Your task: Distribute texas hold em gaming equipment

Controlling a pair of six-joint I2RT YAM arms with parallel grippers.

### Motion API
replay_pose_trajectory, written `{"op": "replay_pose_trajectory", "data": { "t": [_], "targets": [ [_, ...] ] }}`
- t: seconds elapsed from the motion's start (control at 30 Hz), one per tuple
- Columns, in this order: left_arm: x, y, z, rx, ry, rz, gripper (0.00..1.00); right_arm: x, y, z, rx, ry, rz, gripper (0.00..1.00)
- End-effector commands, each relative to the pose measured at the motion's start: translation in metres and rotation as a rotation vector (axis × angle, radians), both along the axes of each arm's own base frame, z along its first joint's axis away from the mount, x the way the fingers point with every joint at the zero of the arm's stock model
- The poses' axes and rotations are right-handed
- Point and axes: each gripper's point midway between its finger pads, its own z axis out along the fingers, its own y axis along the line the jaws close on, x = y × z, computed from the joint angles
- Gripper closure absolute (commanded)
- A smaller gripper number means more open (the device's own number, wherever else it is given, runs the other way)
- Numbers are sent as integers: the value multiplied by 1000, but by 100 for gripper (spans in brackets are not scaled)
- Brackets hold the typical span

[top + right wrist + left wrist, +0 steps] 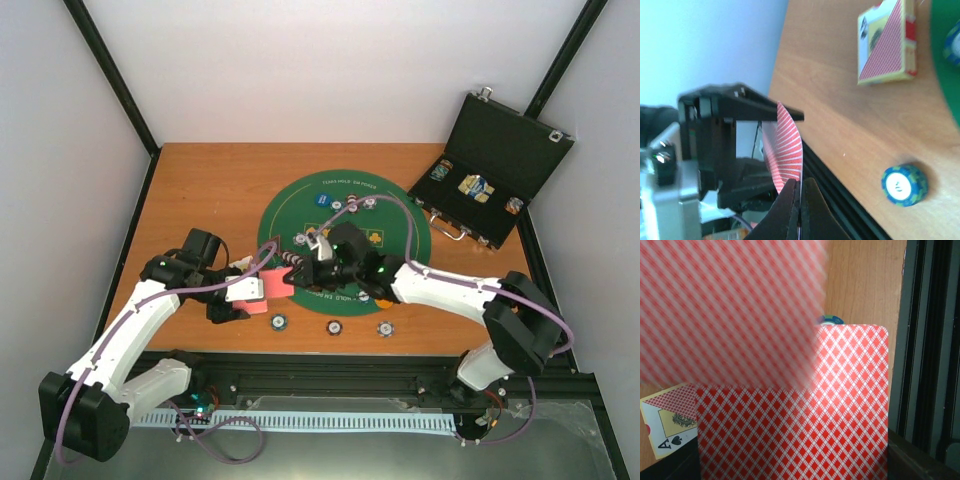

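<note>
My left gripper [258, 292] is shut on a stack of red-backed playing cards [262, 288], held above the wood just left of the green mat. Those cards [790, 430] fill the left wrist view and hide its fingers. My right gripper [291, 277] meets the stack from the right. Its jaws [801, 182] are shut on the edge of one bent card [787, 155], whose other end is still at the left gripper's black finger [755, 107]. Three striped poker chips [277, 322] [333, 326] [384, 328] lie in a row on the wood. More chips [353, 203] sit on the far part of the green mat [400, 225].
An open black case [495, 185] with chips inside stands at the back right. A card box [887, 42] lies on the wood beside the mat [945, 55], with a blue chip [904, 185] nearer the black front rail [400, 380]. An ace-of-spades face [667, 425] shows on the card box.
</note>
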Motion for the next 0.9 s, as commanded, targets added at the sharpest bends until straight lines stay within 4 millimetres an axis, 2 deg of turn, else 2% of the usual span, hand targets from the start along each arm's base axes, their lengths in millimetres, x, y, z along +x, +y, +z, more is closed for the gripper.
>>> {"op": "replay_pose_trajectory", "data": {
  "t": [0.0,0.17,0.3,0.4,0.43,0.47,0.53,0.6,0.77,0.87],
  "targets": [
    [6,-3,9,-17,-38,3,45,28,-24,22,25,-47,-37,97],
    [6,-2,13,-13,-33,11,45,70,-40,26,22,-60,-64,97],
    [6,-1,17,-12,-35,17,45,109,-36,15,-24,-71,-58,97],
    [7,-1,19,-12,-40,24,45,140,-20,1,-49,-59,-47,97],
    [7,-1,20,-11,-41,27,45,150,-13,-17,-70,-36,-38,97],
    [8,-1,20,-13,-39,31,45,160,-6,-20,-77,-38,-32,97],
    [7,-1,20,-13,-27,37,45,178,9,-40,-100,-10,-18,97],
    [7,-1,18,-12,-17,41,45,200,24,-46,-101,-8,-12,97],
    [5,-1,18,-18,-12,48,46,235,51,-80,-130,33,0,97],
    [5,-2,19,-21,-8,52,45,252,62,-89,-140,33,-3,97]
  ]
}}
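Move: The right hand already pinches one card by its edge. The bare wood along the mat's far-left rim lies about 29 cm ahead of the hand, 9 cm left and 16 cm down. The red triangle is roughly 20 cm ahead and 8 cm left, the leaning chip row 16 cm ahead and 2 cm left, both on the mat 16 cm below. The held deck is 8 cm left, 4 cm back, 4 cm lower. From the left hand, that rim spot is 32 cm ahead, 3 cm right and 12 cm below. Still pinching the card by its edge, fingers shut and pointing left, the right hand sweeps it away from the deck, fast and mostly forward, about 24 cm over the mat. It first bears some 4 cm right with a slight rise, then swings back to the left and sinks, coming down towards the far-left rim. The left hand stays put and keeps hold of the deck. ##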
